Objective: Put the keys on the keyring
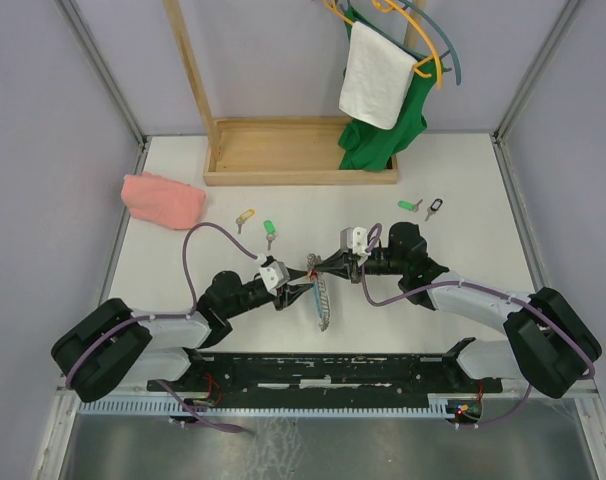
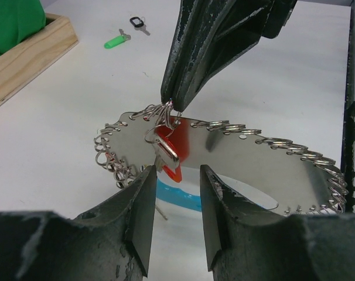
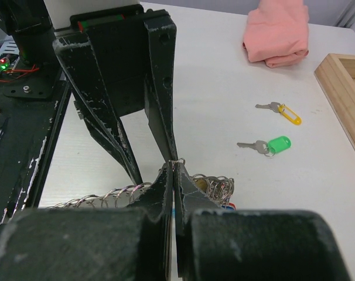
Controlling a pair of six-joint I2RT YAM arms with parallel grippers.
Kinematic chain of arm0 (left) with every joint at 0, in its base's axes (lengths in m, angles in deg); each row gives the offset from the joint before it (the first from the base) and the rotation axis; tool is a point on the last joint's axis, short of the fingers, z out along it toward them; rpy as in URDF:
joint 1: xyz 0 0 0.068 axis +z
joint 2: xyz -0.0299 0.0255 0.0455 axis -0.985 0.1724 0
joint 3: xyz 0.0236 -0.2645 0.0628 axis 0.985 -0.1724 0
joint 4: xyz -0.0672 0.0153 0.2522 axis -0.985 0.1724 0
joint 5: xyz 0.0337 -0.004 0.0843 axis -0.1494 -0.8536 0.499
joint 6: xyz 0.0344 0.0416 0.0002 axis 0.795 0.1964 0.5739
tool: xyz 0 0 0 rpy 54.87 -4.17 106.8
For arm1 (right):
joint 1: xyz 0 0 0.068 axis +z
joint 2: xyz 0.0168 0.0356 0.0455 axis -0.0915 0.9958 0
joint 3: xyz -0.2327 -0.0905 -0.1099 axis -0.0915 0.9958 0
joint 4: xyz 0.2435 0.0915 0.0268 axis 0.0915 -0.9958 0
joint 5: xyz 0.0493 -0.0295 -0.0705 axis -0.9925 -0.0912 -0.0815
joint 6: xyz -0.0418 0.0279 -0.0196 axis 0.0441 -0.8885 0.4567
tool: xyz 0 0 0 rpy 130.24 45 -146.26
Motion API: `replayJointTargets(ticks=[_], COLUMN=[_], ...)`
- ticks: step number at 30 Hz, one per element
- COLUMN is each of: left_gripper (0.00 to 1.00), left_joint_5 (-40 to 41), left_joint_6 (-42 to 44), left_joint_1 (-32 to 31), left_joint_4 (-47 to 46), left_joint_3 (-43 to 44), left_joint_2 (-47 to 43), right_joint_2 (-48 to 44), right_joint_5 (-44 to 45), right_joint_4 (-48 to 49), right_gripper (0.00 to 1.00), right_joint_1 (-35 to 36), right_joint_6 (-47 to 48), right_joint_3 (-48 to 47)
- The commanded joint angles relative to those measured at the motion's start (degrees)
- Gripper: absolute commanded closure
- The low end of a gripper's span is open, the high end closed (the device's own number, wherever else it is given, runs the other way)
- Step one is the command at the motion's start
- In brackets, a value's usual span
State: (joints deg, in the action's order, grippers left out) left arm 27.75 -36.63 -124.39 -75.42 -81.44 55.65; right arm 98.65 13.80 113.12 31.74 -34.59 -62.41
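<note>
The keyring [image 1: 321, 300] is held up over mid-table, a shiny metal plate [image 2: 248, 158] edged with many small rings over a light-blue piece [image 2: 180, 199]. My right gripper [image 2: 173, 106] reaches in from the right, shut on one small ring at the plate's edge [image 3: 176, 164]. A key with a red tag [image 2: 167, 146] hangs from the rings just below that grip. My left gripper [image 2: 176, 175] is open, its tips on either side of the red tag's lower corner, not touching it. Loose keys lie apart: a yellow tag [image 1: 245, 217], a green tag [image 1: 270, 230], another green tag [image 1: 410, 205] and a black one [image 1: 435, 208].
A pink cloth [image 1: 163, 200] lies at the left. A wooden stand with a tray base [image 1: 283, 150] sits at the back, with a white towel [image 1: 375, 75] and a green garment [image 1: 383, 130] hung on hangers. The arms' black base rail [image 1: 313, 375] runs along the near edge.
</note>
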Motion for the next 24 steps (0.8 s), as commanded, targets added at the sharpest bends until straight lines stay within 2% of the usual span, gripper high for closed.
replayJointTargets(ticks=[1,9,19,24], left_gripper=[0.58,0.62,0.92,0.95], left_joint_5=[-2.2,-1.5,-5.0,-3.6], left_joint_6=[0.3,-1.2,-3.3,-5.6], left_joint_1=[0.3,0.3,0.0,-1.5], left_joint_4=[-4.8,-8.3,-5.2,-3.6], left_joint_3=[3.3,4.3,4.0,2.3], left_joint_2=[2.3,6.4,5.4,3.1], right_joint_2=[-0.9,0.6,1.6,2.3], right_joint_5=[-1.7,-1.4,3.7,8.1], right_joint_4=[7.3,12.0,19.6,24.0], right_gripper=[0.99,0.99,0.99,0.99], right_joint_1=[-0.1,-0.2,-0.1,-0.1], right_joint_6=[-2.0,-4.4,-7.2,-8.7], right_joint_3=[-0.4,0.4,2.8,4.5])
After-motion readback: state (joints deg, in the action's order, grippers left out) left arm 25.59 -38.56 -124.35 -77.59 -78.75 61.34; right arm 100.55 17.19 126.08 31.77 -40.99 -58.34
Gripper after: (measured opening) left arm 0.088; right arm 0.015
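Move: The red key tag hangs just off the left hand's open fingertips, roughly 2 cm to its right, 1 cm ahead and level with it. The right fingertips, shut on the keyring's small rings, are some 3 cm right, 2 cm ahead and 4 cm above the left hand; the grey ring-edged band's middle is about 3 cm right, 4 cm back and 3 cm below it. From the right hand the tag lies about 2 cm left, 1 cm back and 3 cm down. Left hand eases about 1.5 cm right and pinches the red tag while the right keeps gripping the rings. ##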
